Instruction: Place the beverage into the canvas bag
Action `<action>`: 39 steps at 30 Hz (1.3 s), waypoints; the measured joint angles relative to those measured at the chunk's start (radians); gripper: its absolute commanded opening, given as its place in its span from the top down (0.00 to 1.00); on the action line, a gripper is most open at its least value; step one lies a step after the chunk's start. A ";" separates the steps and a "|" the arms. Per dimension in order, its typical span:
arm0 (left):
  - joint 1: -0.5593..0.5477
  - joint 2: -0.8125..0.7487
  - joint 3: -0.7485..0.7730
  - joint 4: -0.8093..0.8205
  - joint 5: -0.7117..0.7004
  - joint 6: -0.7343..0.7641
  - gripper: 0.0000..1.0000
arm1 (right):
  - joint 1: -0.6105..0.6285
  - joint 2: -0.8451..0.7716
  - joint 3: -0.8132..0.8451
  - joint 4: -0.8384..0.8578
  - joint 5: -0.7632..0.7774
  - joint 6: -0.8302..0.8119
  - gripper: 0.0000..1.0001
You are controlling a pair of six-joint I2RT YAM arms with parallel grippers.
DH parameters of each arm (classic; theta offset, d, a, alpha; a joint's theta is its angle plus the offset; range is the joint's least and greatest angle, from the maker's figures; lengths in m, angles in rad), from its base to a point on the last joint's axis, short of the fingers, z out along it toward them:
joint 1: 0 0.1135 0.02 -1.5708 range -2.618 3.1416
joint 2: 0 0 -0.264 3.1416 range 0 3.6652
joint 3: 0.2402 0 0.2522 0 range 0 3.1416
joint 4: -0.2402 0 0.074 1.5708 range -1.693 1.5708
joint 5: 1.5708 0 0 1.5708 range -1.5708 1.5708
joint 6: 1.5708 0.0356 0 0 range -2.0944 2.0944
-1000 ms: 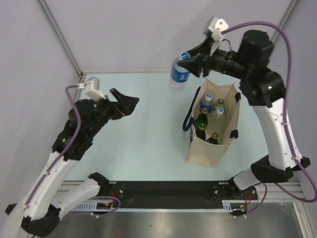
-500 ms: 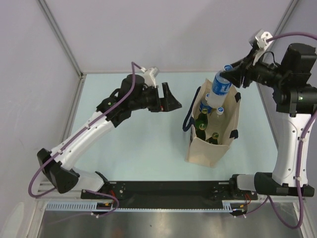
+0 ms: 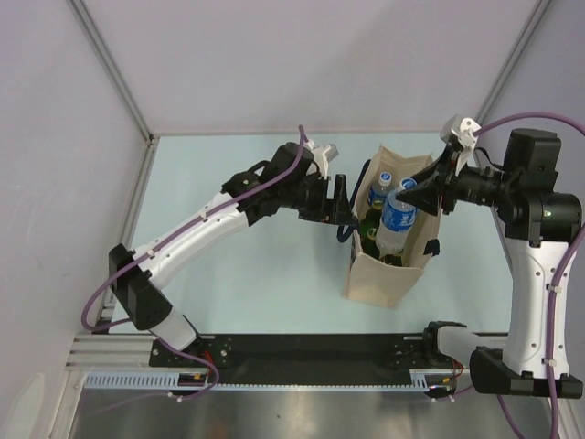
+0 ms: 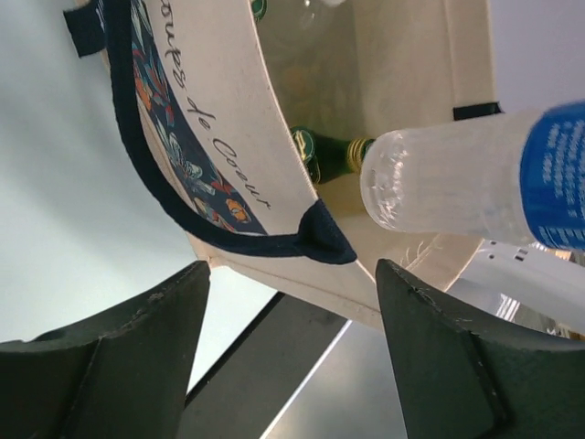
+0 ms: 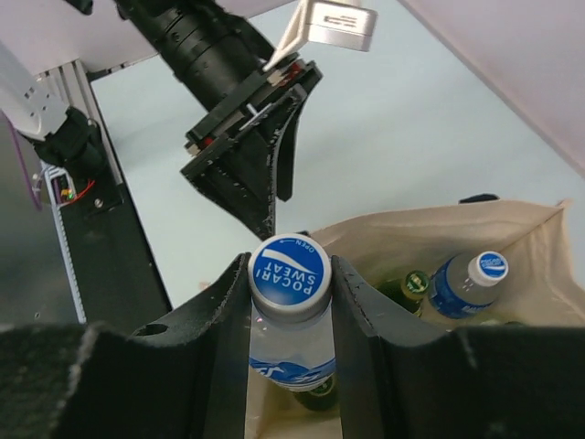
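The beige canvas bag with navy handles stands upright right of centre. My right gripper is shut on the cap end of a clear Pocari Sweat bottle with a blue label, held tilted over the bag's mouth, its base down inside. The right wrist view shows the cap clamped between my fingers above the bag. My left gripper is open at the bag's left rim, by the navy handle. The left wrist view shows the bottle in the bag opening.
Inside the bag are several green glass bottles and blue-capped plastic bottles; one blue-capped bottle shows in the right wrist view. A black rail runs along the table's near edge. Grey walls stand behind and beside.
My right gripper has carried the bottle from the far left of the bag over its mouth and lowered it in. My left arm has swung right to the bag's left rim.
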 measured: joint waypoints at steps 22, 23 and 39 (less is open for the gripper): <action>-0.031 0.043 0.049 -0.050 0.114 0.045 0.19 | 0.181 -0.119 -0.195 -0.189 0.014 -0.335 1.00; -0.038 0.043 0.049 -0.050 0.116 0.045 0.19 | 0.183 -0.119 -0.202 -0.188 0.020 -0.338 1.00; -0.078 0.112 0.072 -0.089 0.162 0.074 0.77 | 0.136 -0.026 -0.281 -0.061 0.072 -0.188 1.00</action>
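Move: The right hand holds the beverage bottle by its cap over the canvas bag; the space it is lowered into lies roughly 30 cm below, about 1 cm back and 1 cm left. In the bag, at similar depth, a blue-label bottle stands some 12 cm ahead and 4 cm left, and a green bottle about 1 cm ahead and 7 cm left. From the left hand, the bag's left rim is about 5 cm back, 4 cm right and 4 cm lower. Right hand lowers bottle about 10 cm into bag, back then forward; left hand goes back-right, closing over rim. ##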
